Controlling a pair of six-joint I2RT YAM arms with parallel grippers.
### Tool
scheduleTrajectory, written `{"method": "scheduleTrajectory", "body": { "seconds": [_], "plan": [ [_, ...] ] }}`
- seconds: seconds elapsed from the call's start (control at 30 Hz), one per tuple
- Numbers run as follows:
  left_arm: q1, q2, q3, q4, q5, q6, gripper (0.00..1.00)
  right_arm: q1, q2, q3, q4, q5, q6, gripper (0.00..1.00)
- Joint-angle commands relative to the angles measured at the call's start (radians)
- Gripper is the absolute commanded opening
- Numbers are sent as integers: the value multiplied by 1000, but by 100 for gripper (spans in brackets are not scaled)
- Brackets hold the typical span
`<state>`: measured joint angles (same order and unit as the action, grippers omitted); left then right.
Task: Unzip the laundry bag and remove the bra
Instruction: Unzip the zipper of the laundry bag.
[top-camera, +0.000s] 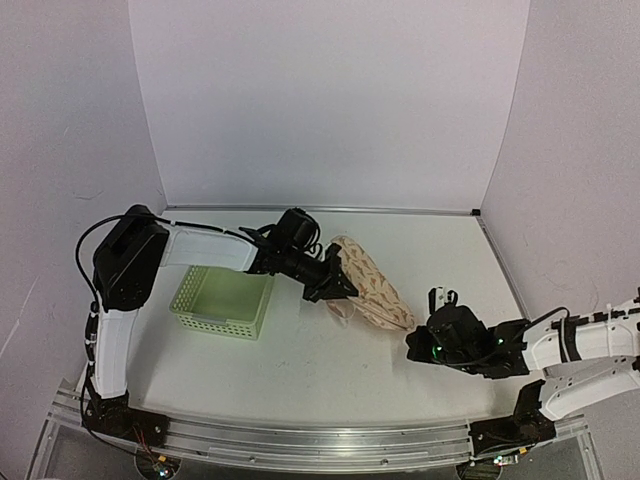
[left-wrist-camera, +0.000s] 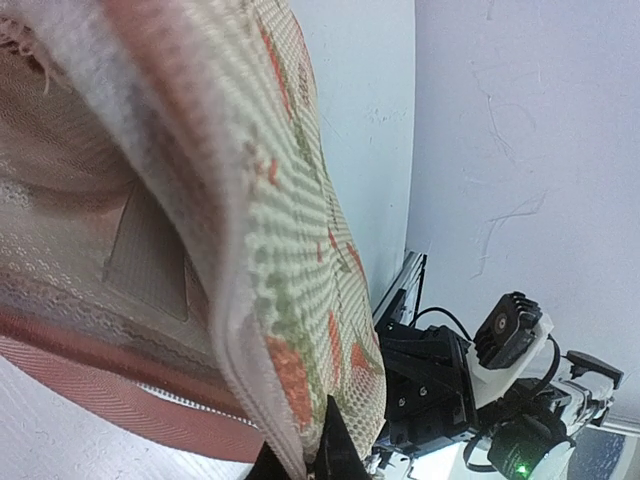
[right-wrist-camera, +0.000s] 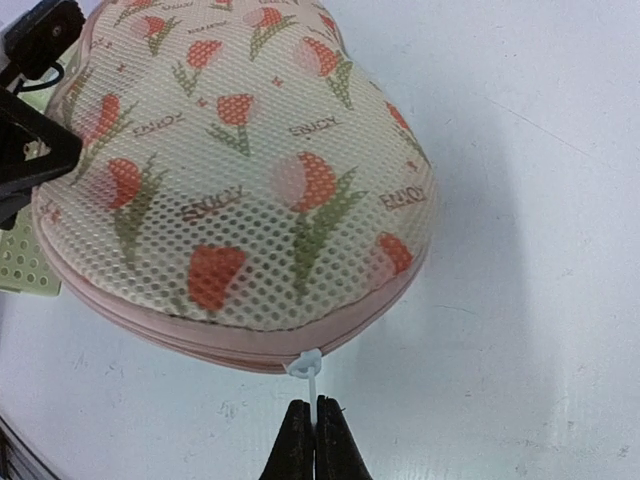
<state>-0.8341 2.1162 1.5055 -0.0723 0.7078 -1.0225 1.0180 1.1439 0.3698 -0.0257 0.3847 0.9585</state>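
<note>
The laundry bag (top-camera: 372, 283) is beige mesh with red tulips and pink zip edging, lying right of the table's centre. My left gripper (top-camera: 337, 284) is shut on the bag's left edge, pinching the printed fabric (left-wrist-camera: 300, 330) between its dark fingertips (left-wrist-camera: 338, 448). That edge is lifted, and the pale lining (left-wrist-camera: 90, 220) shows inside. My right gripper (right-wrist-camera: 316, 428) is shut on the thin white zip pull (right-wrist-camera: 318, 378) at the bag's near rim (right-wrist-camera: 240, 345). In the top view it sits at the bag's right end (top-camera: 412, 338). The bra is hidden.
A light green lattice basket (top-camera: 223, 300) stands left of the bag, under the left forearm; its corner shows in the right wrist view (right-wrist-camera: 18, 262). White walls enclose the table on three sides. The right arm's base (left-wrist-camera: 450, 390) lies nearer than the bag, at the front right.
</note>
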Motion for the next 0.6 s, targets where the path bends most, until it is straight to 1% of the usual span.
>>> {"method": "scheduleTrajectory", "body": {
  "seconds": [0.0, 0.23, 0.4, 0.57],
  "plan": [
    [61, -23, 80, -78, 21, 102, 0, 3, 3, -11, -68, 48, -21, 0],
    [115, 39, 207, -154, 64, 170, 0, 42, 71, 12, 55, -31, -25, 0],
    [141, 95, 283, -204, 74, 209, 0, 97, 175, 103, 127, -55, -18, 0],
    [154, 147, 355, -272, 70, 256, 0, 122, 285, 209, 161, -70, -23, 0]
  ]
}}
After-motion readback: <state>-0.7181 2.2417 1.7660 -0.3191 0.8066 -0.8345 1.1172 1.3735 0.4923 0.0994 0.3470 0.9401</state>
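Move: The right hand already grips the zipper pull; the slider sits about 2 cm ahead of it and 1 cm to its left, roughly level. The laundry bag's middle is some 13 cm ahead and 8 cm left of that hand. The left hand already pinches the rim of the bag's opening, with the slider about 12 cm to its right, 7 cm back and 6 cm lower. The green basket's middle is some 26 cm to the left hand's left, 4 cm ahead and 8 cm below. Leftward, after a brief near-standstill, the right hand carries the zipper pull about 6.5 cm, speeding up and turning slightly counter-clockwise, its fingers still shut. Meanwhile the left hand keeps its pinch on the bag's rim and draws it forward some 5.5 cm and a little left, rising about 2 cm before sinking most of the way back. ##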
